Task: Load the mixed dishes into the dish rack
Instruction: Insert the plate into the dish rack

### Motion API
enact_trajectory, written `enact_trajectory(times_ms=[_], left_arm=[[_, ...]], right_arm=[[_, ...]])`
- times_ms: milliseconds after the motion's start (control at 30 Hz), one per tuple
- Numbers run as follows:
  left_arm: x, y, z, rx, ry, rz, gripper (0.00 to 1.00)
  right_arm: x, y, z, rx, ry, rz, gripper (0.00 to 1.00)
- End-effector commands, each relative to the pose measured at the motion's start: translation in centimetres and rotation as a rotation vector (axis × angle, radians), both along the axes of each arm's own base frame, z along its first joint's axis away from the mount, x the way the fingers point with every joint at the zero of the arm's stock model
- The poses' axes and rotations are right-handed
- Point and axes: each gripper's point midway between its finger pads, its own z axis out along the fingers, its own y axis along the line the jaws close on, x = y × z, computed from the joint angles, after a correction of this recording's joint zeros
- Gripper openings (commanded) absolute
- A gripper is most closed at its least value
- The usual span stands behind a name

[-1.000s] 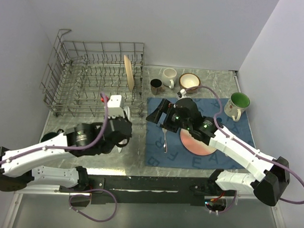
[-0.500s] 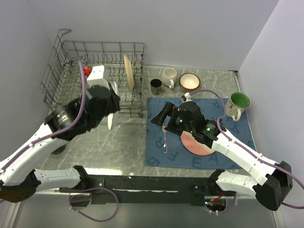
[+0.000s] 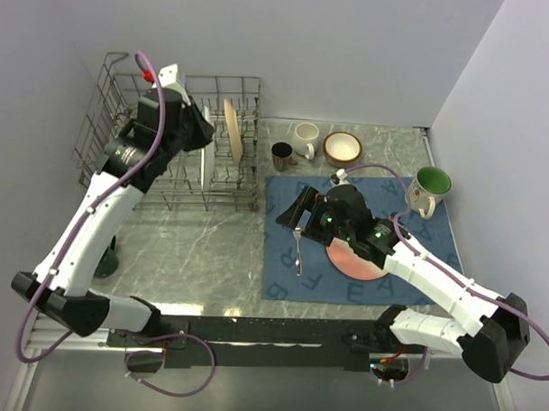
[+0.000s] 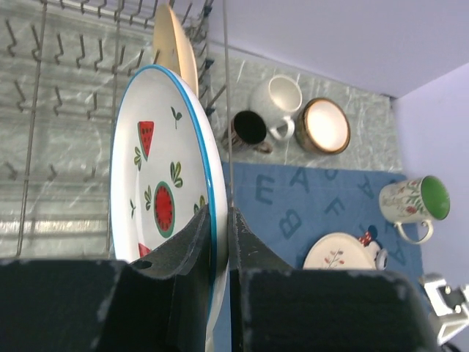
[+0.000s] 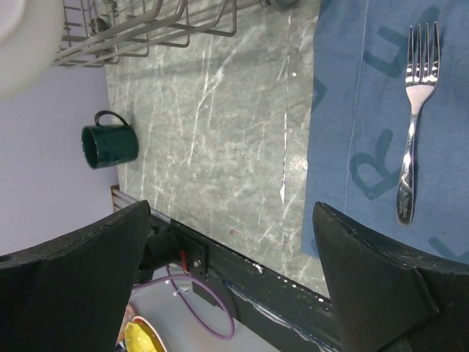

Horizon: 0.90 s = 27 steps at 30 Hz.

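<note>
My left gripper (image 3: 198, 133) (image 4: 218, 214) is shut on the upper rim of a white, blue-rimmed plate with watermelon pictures (image 3: 204, 170) (image 4: 157, 169). It holds the plate upright on edge over the right part of the dish rack (image 3: 104, 118) (image 4: 66, 88), just left of a tan plate (image 3: 230, 132) (image 4: 170, 44) standing in the tines. My right gripper (image 3: 294, 215) (image 5: 231, 214) hangs open above the metal fork (image 3: 297, 251) (image 5: 414, 125) on the blue placemat (image 3: 436, 238), with nothing between its fingers. A pink-and-cream plate (image 3: 354, 261) (image 4: 341, 253) lies partly under the right arm.
Behind the placemat stand a dark mug (image 3: 282, 154), a white mug (image 3: 305, 134) and a brown-rimmed bowl (image 3: 342, 147). A green-lined mug (image 3: 428, 188) stands at the mat's right corner. A dark green mug (image 5: 110, 143) sits near the table's front left, by the left arm.
My left arm has swung the watermelon plate from low in front of the rack up and back over it, keeping it upright. The right gripper has barely shifted over the fork.
</note>
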Motion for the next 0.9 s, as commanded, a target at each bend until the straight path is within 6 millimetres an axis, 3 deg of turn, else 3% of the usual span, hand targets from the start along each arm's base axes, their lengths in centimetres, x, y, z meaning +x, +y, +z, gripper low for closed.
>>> enact_trajectory(times_ms=[0, 67, 500, 867], left_arm=[[1.6, -0.4, 8.0, -0.126, -0.237, -0.095, 0.01], [2.8, 0.8, 8.3, -0.129, -0.251, -0.086, 0.01], [7.5, 2.0, 7.7, -0.178, -0.254, -0.207, 0.01], [12.7, 2.1, 5.4, -0.200, -0.211, -0.237, 0.01]], right_arm=[[0.6, -0.1, 0.9, 0.020, -0.037, -0.011, 1.00], [0.6, 0.0, 0.8, 0.021, -0.031, -0.007, 1.00], [1.1, 0.2, 0.3, 0.004, -0.009, -0.013, 1.00], [2.0, 0.3, 1.6, 0.016, -0.013, -0.015, 1.00]])
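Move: Hanging below the left hand, the white watermelon plate is bound for the rack slot beside the cream plate; the slot's middle lies about 17 cm ahead, 3 cm left and some 24 cm below. The standing cream plate is about 17 cm ahead, 3 cm right and 24 cm lower. Some 15 cm ahead, 16 cm right and 34 cm below is the dark cup. From the right hand the slot lies roughly 30 cm ahead, 21 cm left and 6 cm lower. Carrying the still-pinched watermelon plate forward over the rack, the left hand travels about 12 cm towards the slot left of the cream plate, edging some 3 cm left early on and beginning to sink slightly later. The wrist turns roughly 10 degrees clockwise while its left side dips about as much; the fingers keep their hold on the rim. ##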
